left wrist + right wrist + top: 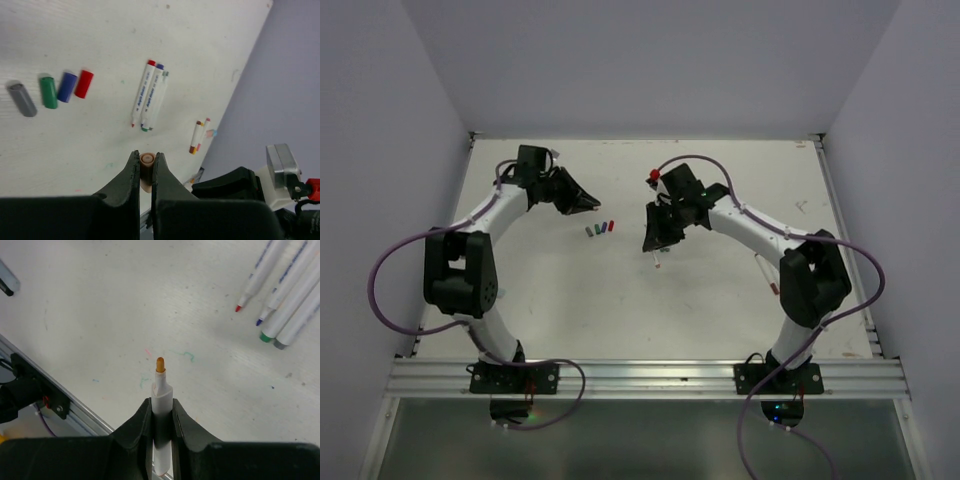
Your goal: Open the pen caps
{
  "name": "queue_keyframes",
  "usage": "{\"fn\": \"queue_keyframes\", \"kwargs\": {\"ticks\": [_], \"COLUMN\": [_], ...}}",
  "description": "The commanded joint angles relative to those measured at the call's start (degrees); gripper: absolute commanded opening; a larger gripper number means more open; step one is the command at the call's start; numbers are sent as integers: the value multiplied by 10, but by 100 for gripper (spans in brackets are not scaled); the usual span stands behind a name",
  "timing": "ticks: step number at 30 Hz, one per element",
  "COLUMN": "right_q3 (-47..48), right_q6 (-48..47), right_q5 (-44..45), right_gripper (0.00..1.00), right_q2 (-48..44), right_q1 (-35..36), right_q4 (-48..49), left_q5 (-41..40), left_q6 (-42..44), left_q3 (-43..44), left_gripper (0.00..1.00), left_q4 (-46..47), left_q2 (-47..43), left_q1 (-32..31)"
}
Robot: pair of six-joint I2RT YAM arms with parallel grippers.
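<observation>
My left gripper [146, 156] is shut on a small orange pen cap [146, 163], held above the table. My right gripper [161, 404] is shut on a white pen body [161, 390] whose bare orange tip points away from it. In the top view the left gripper [588, 204] and the right gripper [654, 242] are apart, with loose caps [599, 229] on the table between them. The left wrist view shows these as a grey [21, 99], a green [48, 91], a blue [66, 86] and a red cap [84, 83].
Four uncapped white pens [150, 95] lie side by side past the loose caps; they also show in the right wrist view [285, 287]. Two more pens [198, 135] lie near the table's right edge [845, 250]. Purple-grey walls enclose the table on three sides.
</observation>
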Motion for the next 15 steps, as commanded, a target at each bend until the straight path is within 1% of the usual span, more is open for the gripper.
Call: {"fn": "queue_keyframes", "kwargs": {"ticks": [1,2,3,6,10,15], "right_q3": [0,0,1,5,22,29], "right_q6": [0,4,3,0,-7,-2], "right_q5": [19,11,4,2,5,13], "right_gripper": [0,0,0,0,0,0], "right_q2": [-13,-7,4,15,58,87], "right_q1": [-46,-71,-83,-115,-133,-138], "right_q4": [-38,-39,-38,-24,-11,9], "left_q5": [-69,-106,-116,-129,-153,-180], "left_q6": [111,141,182,211,221,231], "left_q3": [76,85,75,32,-3,5], "left_gripper": [0,0,0,0,0,0], "left_q4": [-133,-151,-159,-136,-122,-124], "left_q2": [26,31,33,21,26,56], "left_q1": [3,2,1,-1,-10,-13]}}
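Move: The left hand, holding the brown cap, is bound for the free spot at the left end of the cap row, about 5 cm to its left, level fore and aft and 13 cm below; the grey cap lies 3 cm left and 1 cm ahead, the green cap 2 cm straight ahead. For the right hand, holding the orange-nib pen, the free spot beside the pen row is some 8 cm ahead, 6 cm right and 11 cm down; the grey pen's middle lies 10 cm ahead, 4 cm right, the green pen's 10 cm ahead, 2 cm right. The left hand keeps its pinch on the brown cap and sinks about 8 cm towards the left end of the cap row, shifting left as it goes and then drawing a little back, while the wrist rolls some 20 degrees so that the fingers point more steeply down. The right hand, still gripping the uncapped pen, sweeps right and forward to the right side of the laid-down pens, turning slightly clockwise, then goes mostly down beside the grey pen. ##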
